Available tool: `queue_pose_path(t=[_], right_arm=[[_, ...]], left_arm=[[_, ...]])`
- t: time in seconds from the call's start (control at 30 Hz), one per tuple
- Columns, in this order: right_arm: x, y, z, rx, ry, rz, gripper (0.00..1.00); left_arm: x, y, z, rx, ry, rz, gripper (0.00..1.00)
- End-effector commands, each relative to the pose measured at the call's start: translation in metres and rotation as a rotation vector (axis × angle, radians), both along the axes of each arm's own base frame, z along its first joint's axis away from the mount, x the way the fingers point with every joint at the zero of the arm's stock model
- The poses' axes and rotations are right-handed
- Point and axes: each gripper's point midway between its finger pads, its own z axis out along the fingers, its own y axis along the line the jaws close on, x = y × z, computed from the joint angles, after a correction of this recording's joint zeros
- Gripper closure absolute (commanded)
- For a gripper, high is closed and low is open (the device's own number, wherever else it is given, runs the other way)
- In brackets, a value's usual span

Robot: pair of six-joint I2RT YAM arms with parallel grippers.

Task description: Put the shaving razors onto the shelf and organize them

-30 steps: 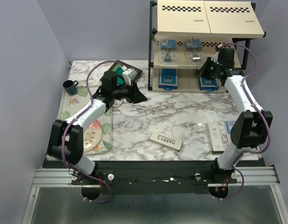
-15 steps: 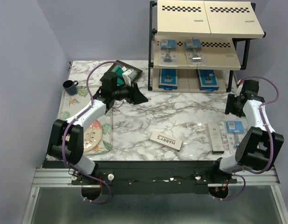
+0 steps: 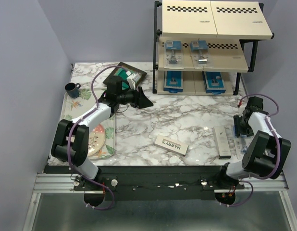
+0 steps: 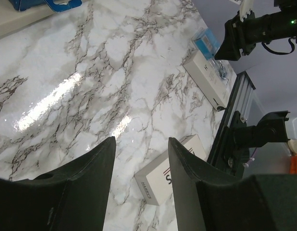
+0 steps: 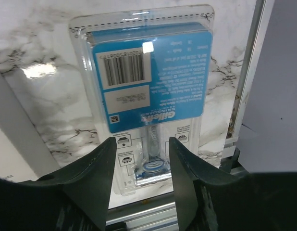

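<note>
The shelf (image 3: 213, 21) stands at the back right. Its middle tier holds two clear blister packs (image 3: 173, 50) (image 3: 199, 50), its bottom tier two dark-blue boxes (image 3: 173, 81) (image 3: 214, 82). A white HARRY'S box (image 3: 171, 145) (image 4: 170, 180) lies in the table's front middle, and a second long white box (image 3: 222, 141) lies right of it. My right gripper (image 3: 241, 126) (image 5: 141, 144) hangs open just over a blister pack (image 5: 148, 82) at the table's right edge. My left gripper (image 3: 144, 100) (image 4: 141, 144) is open and empty above bare marble.
A floral tray (image 3: 71, 115) on the left carries a plate (image 3: 95, 139) and a dark mug (image 3: 71, 88). A dark square frame with a green centre (image 3: 124, 73) lies behind my left arm. The metal rail (image 5: 153, 216) runs close past the blister pack.
My right gripper left the shelf's bottom tier, swung back to the table's right edge and came down over the blister pack. My left gripper opened a little wider.
</note>
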Motion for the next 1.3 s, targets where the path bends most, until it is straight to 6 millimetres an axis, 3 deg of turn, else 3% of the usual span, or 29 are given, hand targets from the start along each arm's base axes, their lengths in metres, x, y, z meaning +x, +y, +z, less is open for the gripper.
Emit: queue_pose_path(t=[0.0, 0.3, 0.37, 0.43, 0.47, 0.53, 0.57, 0.6, 0.7, 0.77, 0.83, 0.87, 0.97, 1.07, 1.27], right_arm=[[0.001, -0.018, -0.009, 0.031, 0.025, -0.044, 0.45], [-0.012, -0.017, -0.038, 0.16, 0.119, -0.05, 0.64], [-0.013, -0.013, -0.04, 0.185, 0.129, -0.033, 0.82], [-0.003, -0.008, -0.031, 0.229, 0.095, -0.007, 0.99], [-0.003, -0.003, -0.023, 0.254, 0.087, -0.012, 0.99], [0.021, 0.009, 0.009, 0.316, -0.046, -0.009, 0.99], [0.025, 0.019, 0.022, 0.355, -0.075, 0.001, 0.99], [0.033, 0.028, 0.034, 0.385, -0.118, 0.014, 0.99], [0.054, 0.071, 0.08, 0.423, -0.249, 0.188, 0.99], [0.06, 0.117, 0.103, 0.469, -0.315, 0.36, 0.99], [0.059, 0.148, 0.112, 0.503, -0.335, 0.453, 0.99], [0.057, 0.174, 0.116, 0.524, -0.334, 0.528, 0.99], [0.051, 0.221, 0.129, 0.575, -0.343, 0.637, 0.99], [0.056, 0.25, 0.137, 0.562, -0.367, 0.719, 0.99], [0.069, 0.28, 0.151, 0.483, -0.398, 0.85, 0.99]], left_arm=[[0.005, -0.004, 0.004, -0.018, -0.011, -0.015, 0.43], [0.008, -0.006, 0.0, 0.003, -0.009, -0.023, 0.43], [0.01, -0.007, 0.001, 0.004, -0.015, -0.025, 0.43], [0.01, -0.008, 0.004, 0.002, -0.025, -0.027, 0.44], [0.011, -0.009, 0.004, 0.003, -0.031, -0.028, 0.43], [0.011, -0.012, 0.005, 0.006, -0.045, -0.023, 0.38], [0.012, -0.014, 0.007, 0.004, -0.06, -0.022, 0.23], [0.009, -0.019, 0.011, -0.011, -0.061, -0.029, 0.02], [0.01, -0.03, 0.032, -0.093, -0.074, -0.018, 0.02], [0.008, -0.039, 0.048, -0.146, -0.084, -0.026, 0.02], [0.008, -0.051, 0.063, -0.194, -0.097, -0.049, 0.02], [0.009, -0.056, 0.077, -0.215, -0.126, -0.063, 0.02], [0.004, -0.074, 0.092, -0.233, -0.164, -0.127, 0.02], [0.002, -0.088, 0.095, -0.239, -0.179, -0.168, 0.02], [-0.002, -0.108, 0.087, -0.238, -0.161, -0.217, 0.02]])
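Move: The Gillette razor package lies almost beneath the right hand, its middle about 2 cm back, 2 cm to the right and 4 cm below. The plain white box is about 9 cm to this hand's left and 2 cm back; the HARRY'S box lies some 38 cm left and 4 cm back. From the empty left hand, the package is roughly 54 cm right, 15 cm back and 18 cm down. Down about 3 cm, with a slight shift right and back, the right hand closes its half-open fingers on the package near the card's lower edge. It then lifts and sweeps about 29 cm left over the white box, turning some 45 degrees counter-clockwise as the fingers swing leftward. The left hand opens wide and rises about 9 cm while reaching 9 cm right towards the package. ##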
